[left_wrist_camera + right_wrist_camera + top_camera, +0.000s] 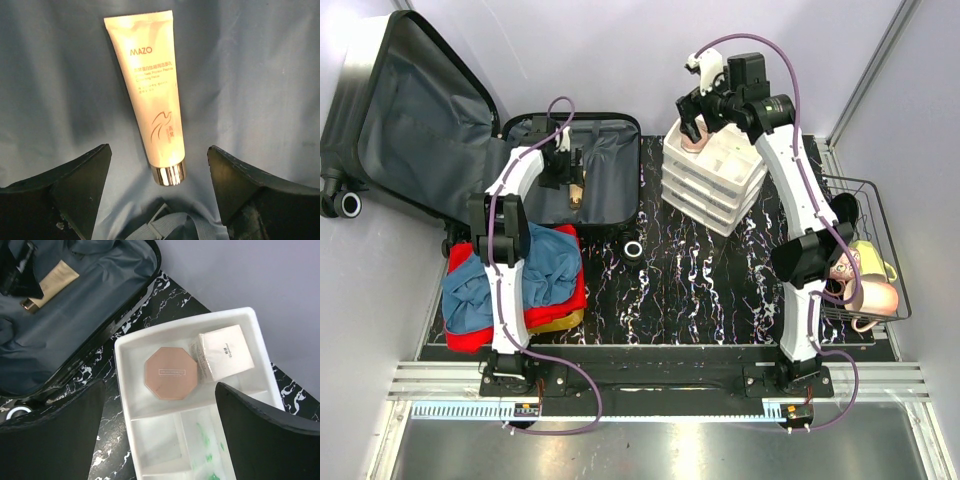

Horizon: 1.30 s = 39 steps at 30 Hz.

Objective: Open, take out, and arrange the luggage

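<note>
The luggage [610,150] lies open on the table, its lid [420,110] leaning back to the left and its dark grey lining showing. A cream tube [150,95] with a shiny cap [169,174] lies on the lining. My left gripper [159,148] hangs over the tube's cap end, open, with a finger on each side and a gap to both. My right gripper [160,386] is open above the white organizer [125,390]. The organizer's top tray holds a pink octagonal compact [171,372] and a white box [225,352].
A pile of red, blue and yellow clothes [550,280] lies at the front left. A wire basket [880,200] with cups stands at the right edge. A small ring [633,249] sits on the marbled table [700,290]. Grey walls close in on three sides.
</note>
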{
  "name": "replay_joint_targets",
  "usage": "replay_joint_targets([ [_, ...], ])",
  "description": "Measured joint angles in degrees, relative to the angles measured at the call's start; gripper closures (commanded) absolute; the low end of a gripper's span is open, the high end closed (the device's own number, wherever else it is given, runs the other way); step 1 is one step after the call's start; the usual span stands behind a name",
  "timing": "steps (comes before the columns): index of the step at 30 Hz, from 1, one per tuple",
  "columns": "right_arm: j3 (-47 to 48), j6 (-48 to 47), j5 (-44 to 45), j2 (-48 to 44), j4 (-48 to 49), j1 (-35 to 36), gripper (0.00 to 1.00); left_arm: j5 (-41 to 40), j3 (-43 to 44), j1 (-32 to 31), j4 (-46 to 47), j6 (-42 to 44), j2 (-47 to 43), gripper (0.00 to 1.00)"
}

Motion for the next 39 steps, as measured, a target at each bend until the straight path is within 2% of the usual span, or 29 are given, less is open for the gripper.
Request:
replay_joint_targets([
  [12,-5.86,1.53,4.55,-3.78,1.64,-0.04,0.0,-0.04,1.42,-1.44,-0.24,-1.25,5.62,0.39],
  [15,-6.27,1.55,5.55,-3.78,1.4,-0.04,0.0,-0.68,2.8,-2.19,-0.59,-0.87,6.23,0.48],
  [16,-6.27,1.57,5.9,-3.78,1.46,-0.04,0.0,-0.83,3.37,-2.45,-0.79,-0.68,6.47,0.55],
  [20,-6.27,2.25,6.49,-3.93,1.49,-0.04,0.0,-1.64,4.57,-2.99,-1.36,0.07,6.84,0.71],
  [26,-6.78,5.51,5.03,-4.5,1.46,-0.61,0.0,0.31,4.68,-3.08,-0.72,1.7,6.14,0.84],
  [32,-6.84,10.05,-1.95,-5.07,1.9,-1.95,0.0,7.02,-3.28,-2.93,4.15,5.01,-6.12,0.84],
  [36,-8.37,14.01,-9.66,-6.47,5.44,-2.36,0.03,11.5,-13.68,-3.67,11.13,8.11,-22.29,0.82],
  [39,-12.7,19.78,-16.72,-9.16,12.9,-2.38,0.03,14.21,-22.43,-5.16,17.33,11.04,-35.32,0.83],
])
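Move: The facial cleanser tube lies on the open suitcase lining just under the left hand, its middle about 3 cm ahead, 3 cm right and 4 cm below, with the gold cap nearest the robot. The white drawer unit stands some 38 cm to the left hand's right and 5 cm ahead; the suitcase wheel is about 14 cm back and 18 cm right, the blue garment some 18 cm back and 8 cm left. From the right hand, the tube is roughly 29 cm left, 6 cm back and 28 cm below. The left hand sinks about 4 cm over the tube while edging right, closes on its body just above the gold cap, then lifts it quickly some 24 cm while drawing back and a little right, the fingers tipping up and swinging clockwise. The open, empty right hand hovers by the drawer unit with little drift, then late on shifts about 5 cm left and as much up, slightly back, towards the tube, rolling its left side up some 20 degrees. ##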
